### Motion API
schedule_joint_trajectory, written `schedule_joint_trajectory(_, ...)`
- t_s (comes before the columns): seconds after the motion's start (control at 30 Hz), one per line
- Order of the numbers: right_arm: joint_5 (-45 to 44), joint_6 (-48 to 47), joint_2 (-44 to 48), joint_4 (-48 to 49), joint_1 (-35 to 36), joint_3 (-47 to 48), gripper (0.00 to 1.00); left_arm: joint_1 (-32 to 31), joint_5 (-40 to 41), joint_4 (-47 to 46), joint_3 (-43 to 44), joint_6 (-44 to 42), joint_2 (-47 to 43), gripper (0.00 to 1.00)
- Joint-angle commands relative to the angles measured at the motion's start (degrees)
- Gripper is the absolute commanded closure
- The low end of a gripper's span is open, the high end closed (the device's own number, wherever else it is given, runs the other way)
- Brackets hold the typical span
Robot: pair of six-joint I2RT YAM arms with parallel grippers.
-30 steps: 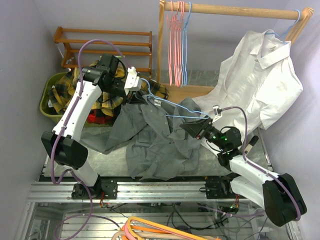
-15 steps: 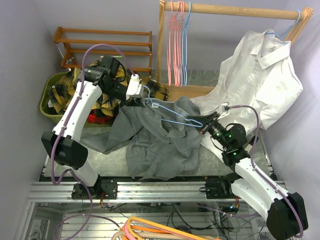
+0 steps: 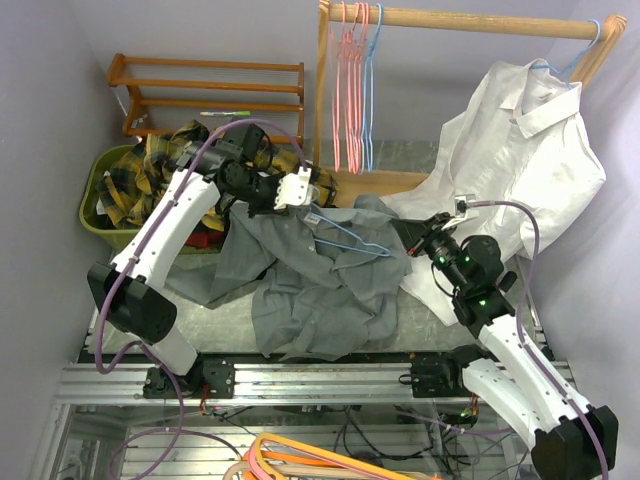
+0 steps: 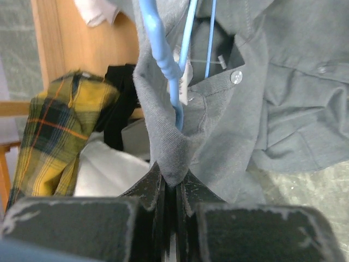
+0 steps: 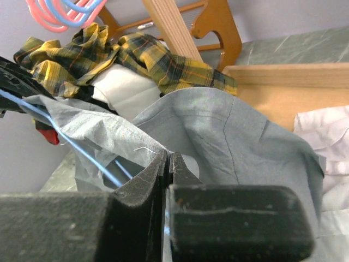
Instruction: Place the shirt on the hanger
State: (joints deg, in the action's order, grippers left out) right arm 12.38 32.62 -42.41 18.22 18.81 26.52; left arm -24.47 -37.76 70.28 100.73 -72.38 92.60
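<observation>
The grey shirt (image 3: 320, 290) lies crumpled on the table between the arms, its collar end lifted. The light-blue hanger (image 3: 350, 238) lies across its upper part, partly under the fabric. My left gripper (image 3: 303, 192) is shut on a fold of the shirt (image 4: 283, 98) near the collar, where the hanger's wire (image 4: 158, 43) runs down into the pinched fold. My right gripper (image 3: 408, 232) is shut on the shirt's edge, beyond the hanger's other end. In the right wrist view the blue wire (image 5: 82, 155) passes behind its jaws, and the shirt's edge is pinched between them.
A white shirt (image 3: 520, 150) hangs at the right on a wooden rail (image 3: 470, 20). Pink hangers and a blue one (image 3: 347, 80) hang from the rail behind. A plaid shirt (image 3: 150, 170) fills a green basket (image 3: 95, 195) at the left. A wooden shelf (image 3: 210, 85) stands behind it.
My left gripper has moved down and turned. My right gripper has moved right and away. The hanger's free end has shifted left and now lies lower, in the fabric.
</observation>
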Motion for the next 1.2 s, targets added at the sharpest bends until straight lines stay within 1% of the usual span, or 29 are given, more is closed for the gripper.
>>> schedule_joint_trajectory(0.0, -2.45, -4.77, 1.72, -4.96, -0.52, 3.09, 1.00, -0.97, 15.87, -9.56, -0.99, 7.92, -2.07, 0.93)
schedule_joint_trajectory(0.07, -2.08, -5.21, 1.71, -5.86, -0.52, 3.64, 1.00, -1.81, 19.27, -13.53, -1.27, 11.78, -1.90, 0.93)
schedule_joint_trajectory(0.13, -1.31, -5.68, 1.37, -6.23, -0.52, 3.69, 1.00, -2.49, 20.84, -15.21, -0.96, 13.52, -1.71, 0.93)
schedule_joint_trajectory(0.3, -1.92, -6.82, 1.44, -7.73, -0.51, 3.43, 1.00, -3.04, 21.56, -16.41, -0.32, 15.38, -1.65, 0.93)
schedule_joint_trajectory(0.5, -2.63, -8.15, 2.19, -11.21, -0.48, 5.16, 1.00, -4.93, 29.65, -19.83, -2.85, 16.33, -1.54, 0.93)
schedule_joint_trajectory(0.57, -0.87, -7.56, 2.59, -12.39, -0.46, 6.56, 1.00, -5.45, 30.37, -20.56, -3.77, 17.09, -1.62, 0.93)
schedule_joint_trajectory(0.67, 5.29, -4.95, 1.89, -14.07, -0.48, 9.86, 1.00, -6.16, 32.36, -24.02, -5.50, 21.10, -1.40, 0.93)
schedule_joint_trajectory(0.73, 5.97, -4.17, 1.40, -15.18, -0.50, 11.43, 1.00, -7.37, 33.97, -25.47, -6.43, 23.97, -0.99, 0.93)
schedule_joint_trajectory(0.77, 4.71, -4.75, 1.13, -15.90, -0.48, 11.78, 1.00, -8.22, 34.90, -25.71, -6.80, 25.35, -0.87, 0.93)
schedule_joint_trajectory(0.83, 0.91, -6.51, 0.40, -17.47, -0.52, 11.67, 1.00, -9.50, 35.29, -26.07, -6.98, 27.48, -1.24, 0.93)
schedule_joint_trajectory(0.93, -3.26, -8.46, -2.22, -18.51, -0.60, 10.76, 1.00, -9.64, 32.77, -24.16, -4.53, 30.05, -2.15, 0.93)
schedule_joint_trajectory(1.07, -6.61, -8.54, -3.58, -15.96, -0.80, 7.74, 1.00, -9.54, 26.92, -17.75, -0.74, 28.95, -3.13, 0.93)
schedule_joint_trajectory(1.17, -10.03, -8.60, -4.19, -15.24, -1.29, 6.52, 1.00, -9.35, 25.35, -14.84, -0.10, 28.34, -3.71, 0.93)
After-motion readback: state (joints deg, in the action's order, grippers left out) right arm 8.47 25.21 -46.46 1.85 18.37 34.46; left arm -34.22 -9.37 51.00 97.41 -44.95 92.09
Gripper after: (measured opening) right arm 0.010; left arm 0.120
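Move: The left hand still pinches the grey shirt's collar with one end of the blue hanger. The shirt edge pinched by the right fingers lies about 20 cm to its right and 8 cm back, roughly level; the wooden tray lies some 15 cm right, 6 cm ahead and well below. From the right hand, the hanger's free end is about 3 cm left, 2 cm back and slightly below. Left hand carries collar and hanger about 5 cm forward, turning counter-clockwise; right keeps its pinch, bobs up, then dips. ##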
